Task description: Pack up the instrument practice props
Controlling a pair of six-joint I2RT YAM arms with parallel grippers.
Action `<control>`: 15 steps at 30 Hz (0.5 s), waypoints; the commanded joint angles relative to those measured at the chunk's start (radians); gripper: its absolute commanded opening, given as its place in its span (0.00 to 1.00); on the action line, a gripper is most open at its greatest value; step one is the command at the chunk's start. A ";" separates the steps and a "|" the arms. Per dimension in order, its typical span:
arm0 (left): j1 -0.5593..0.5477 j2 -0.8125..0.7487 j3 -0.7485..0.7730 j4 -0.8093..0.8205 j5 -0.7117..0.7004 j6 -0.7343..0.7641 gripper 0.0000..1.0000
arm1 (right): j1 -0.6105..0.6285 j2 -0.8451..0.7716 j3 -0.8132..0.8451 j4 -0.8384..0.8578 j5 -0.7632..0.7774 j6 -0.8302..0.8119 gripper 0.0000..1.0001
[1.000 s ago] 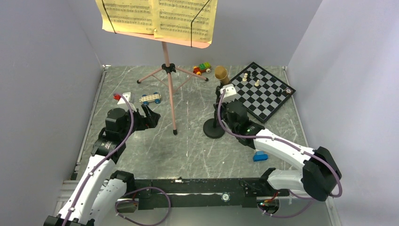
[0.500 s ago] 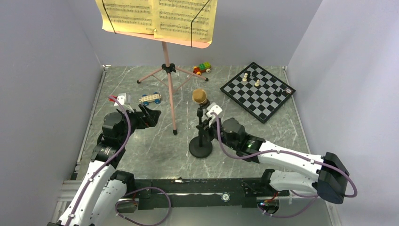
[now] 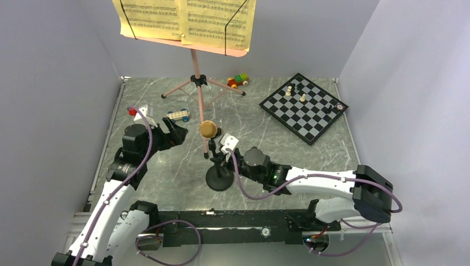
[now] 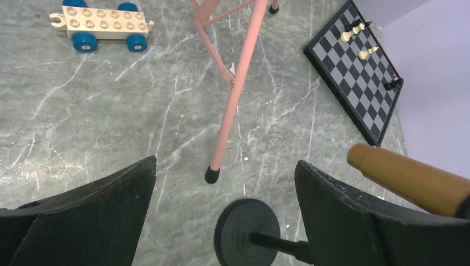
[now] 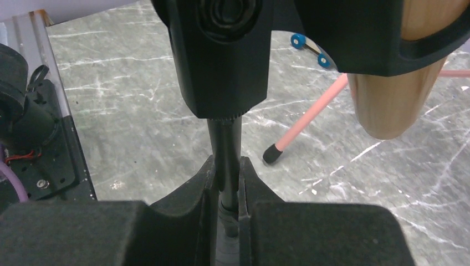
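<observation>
The pink music stand stands at the back centre, with yellow sheet-music pages on its desk. My right gripper is shut on the thin pole of the black mic stand, whose round base rests just in front of the pink stand's near foot. The gold-brown microphone sits in the stand's clip. The right wrist view shows the pole pinched between the jaws, with the microphone at upper right. My left gripper is open and empty, left of the pink leg; the base lies below its fingers.
A black-and-white chessboard with a few pieces lies at the back right. A white toy brick car sits just behind the left gripper, and a colourful one sits behind the stand's legs. Grey walls close in the left, back and right.
My right arm has carried the mic stand and microphone leftward and nearer, from beside the chessboard to the pink stand's near foot. The left gripper has barely shifted.
</observation>
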 commanded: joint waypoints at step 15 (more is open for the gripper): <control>0.004 -0.181 -0.099 0.130 0.133 0.089 0.99 | 0.005 0.013 0.029 0.018 0.071 0.138 0.68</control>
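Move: The right hand already has the small black stand by its pole. Its round base is straight beneath, some 14 cm down, and the tan tube clamped on top is about 5 cm ahead, 2 cm left and 8 cm above. The pink music stand's nearest foot is about 9 cm ahead and 6 cm left, at table level. From the left hand, the black base lies roughly 16 cm right, 9 cm back and 17 cm below. The right fingers still pinch the stand's pole for a last 1 cm or so to the left, then stop and open to better than half, letting go of the pole while the hand stays around it. Empty and wide open, the left hand draws back and up about 3 cm, away from the stand, its fingers tipping up some 10 degrees. ##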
